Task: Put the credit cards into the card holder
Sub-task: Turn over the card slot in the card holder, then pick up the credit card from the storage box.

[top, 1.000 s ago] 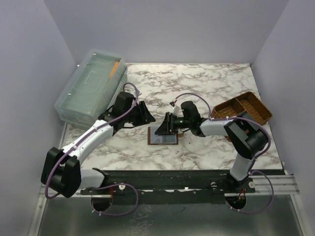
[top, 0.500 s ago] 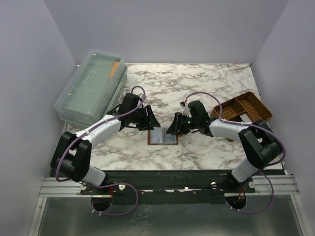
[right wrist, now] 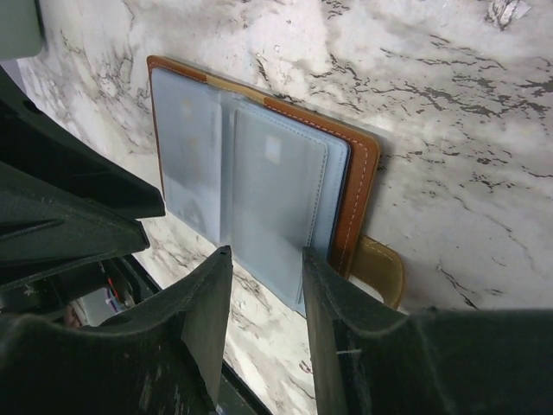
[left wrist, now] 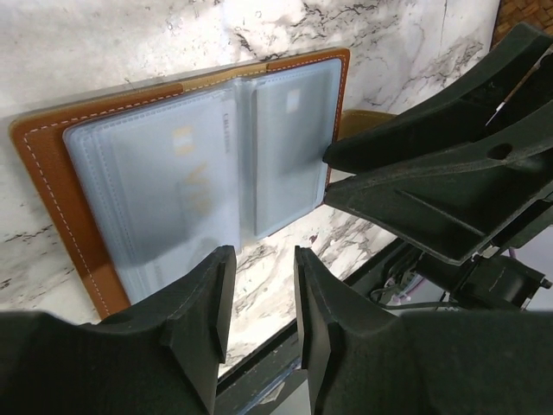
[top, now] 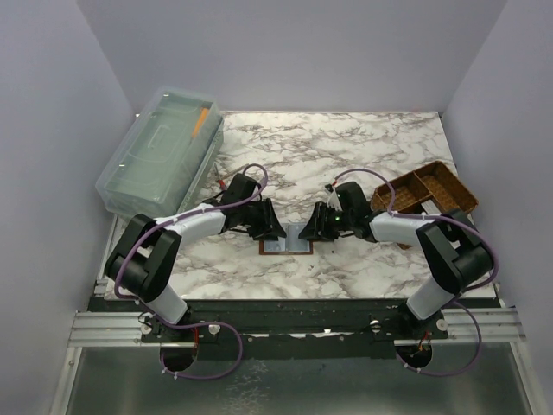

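The card holder (top: 285,245) lies open and flat on the marble table, brown leather outside, grey-blue sleeves inside (left wrist: 203,164) (right wrist: 259,173). Two credit cards show through the sleeves, one with a gold chip (left wrist: 186,186) and one beside it (left wrist: 289,121); the right wrist view shows them too (right wrist: 192,143) (right wrist: 278,186). Its tan snap tab (right wrist: 382,270) sticks out at the right edge. My left gripper (top: 270,230) (left wrist: 263,258) hovers at the holder's left edge, open and empty. My right gripper (top: 313,228) (right wrist: 266,259) faces it at the right edge, open, with nothing gripped.
A clear lidded plastic box (top: 160,151) stands at the back left. A brown woven divided basket (top: 425,192) sits at the right, just behind my right arm. The table's black front rail (top: 294,316) runs close below the holder.
Both grippers came lower, the left one closer to the holder and the right one over to its right edge. The holder still lies open and flat.
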Motion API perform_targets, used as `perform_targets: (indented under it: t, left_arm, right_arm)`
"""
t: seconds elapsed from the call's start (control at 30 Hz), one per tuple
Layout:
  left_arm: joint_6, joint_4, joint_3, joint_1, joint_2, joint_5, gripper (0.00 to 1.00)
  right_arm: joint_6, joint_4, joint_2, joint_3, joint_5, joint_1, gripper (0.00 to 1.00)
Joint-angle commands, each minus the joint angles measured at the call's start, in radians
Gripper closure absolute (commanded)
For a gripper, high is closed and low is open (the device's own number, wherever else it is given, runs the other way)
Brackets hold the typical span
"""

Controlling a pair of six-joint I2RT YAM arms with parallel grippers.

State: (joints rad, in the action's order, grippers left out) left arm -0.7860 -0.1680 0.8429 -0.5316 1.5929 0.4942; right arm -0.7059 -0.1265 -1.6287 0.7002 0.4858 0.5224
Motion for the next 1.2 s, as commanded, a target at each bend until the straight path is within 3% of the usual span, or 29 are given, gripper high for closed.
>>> perform_targets:
  t: [0.0,0.4,0.53,0.77,0.97,1.07,1.17]
  left_arm:
    - [-0.012,0.048,-0.015,-0.002,-0.001,0.008,0.61]
    - [-0.008,0.048,-0.009,-0.003,-0.016,0.010,0.62]
    - [0.017,0.017,0.024,-0.001,-0.036,0.014,0.60]
    - [0.122,-0.115,0.166,-0.001,-0.084,0.011,0.50]
    - [0.236,-0.195,0.264,-0.001,-0.107,0.003,0.41]
    - [0.303,-0.222,0.284,-0.003,-0.104,-0.037,0.40]
    - [0.332,-0.232,0.277,-0.023,-0.117,-0.102,0.39]
  right_arm:
    - [-0.003,-0.050,-0.025,-0.017,0.030,-0.002,0.58]
    - [-0.006,-0.072,-0.039,-0.001,0.066,-0.002,0.59]
    - [0.023,0.011,0.000,0.026,0.022,-0.002,0.59]
    - [0.289,0.415,0.161,0.181,-0.248,-0.002,0.54]
    - [0.482,0.768,0.261,0.383,-0.665,-0.003,0.44]
    - [0.556,0.838,0.291,0.396,-0.916,-0.018,0.36]
    - [0.636,0.840,0.322,0.357,-1.049,-0.111,0.33]
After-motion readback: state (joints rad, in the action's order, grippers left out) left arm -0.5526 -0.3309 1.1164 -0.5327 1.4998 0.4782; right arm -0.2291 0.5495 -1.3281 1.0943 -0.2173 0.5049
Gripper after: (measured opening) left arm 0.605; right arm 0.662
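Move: The open card holder lies flat under both my hands. Its middle is about 1 cm right of my left hand and 6 cm left of my right, level fore-and-aft with both and 2 to 3 cm below. Its clasp strap sticks out about 3 cm right of my right hand. The woven tray is 30 cm right of that hand and 9 cm farther out; the blue tool is 15 cm left of my left hand and 13 cm farther out. I hold both hands nearly still, close over the open pages, for about half the time. Then both rise away from the holder: my left goes about 10 cm up and 4 forward, fingers tilting forward some 20 degrees. My right goes 13 cm up, 12 right towards the tray and 7 forward, swinging its fingers to point mostly down; both grippers open wider. ##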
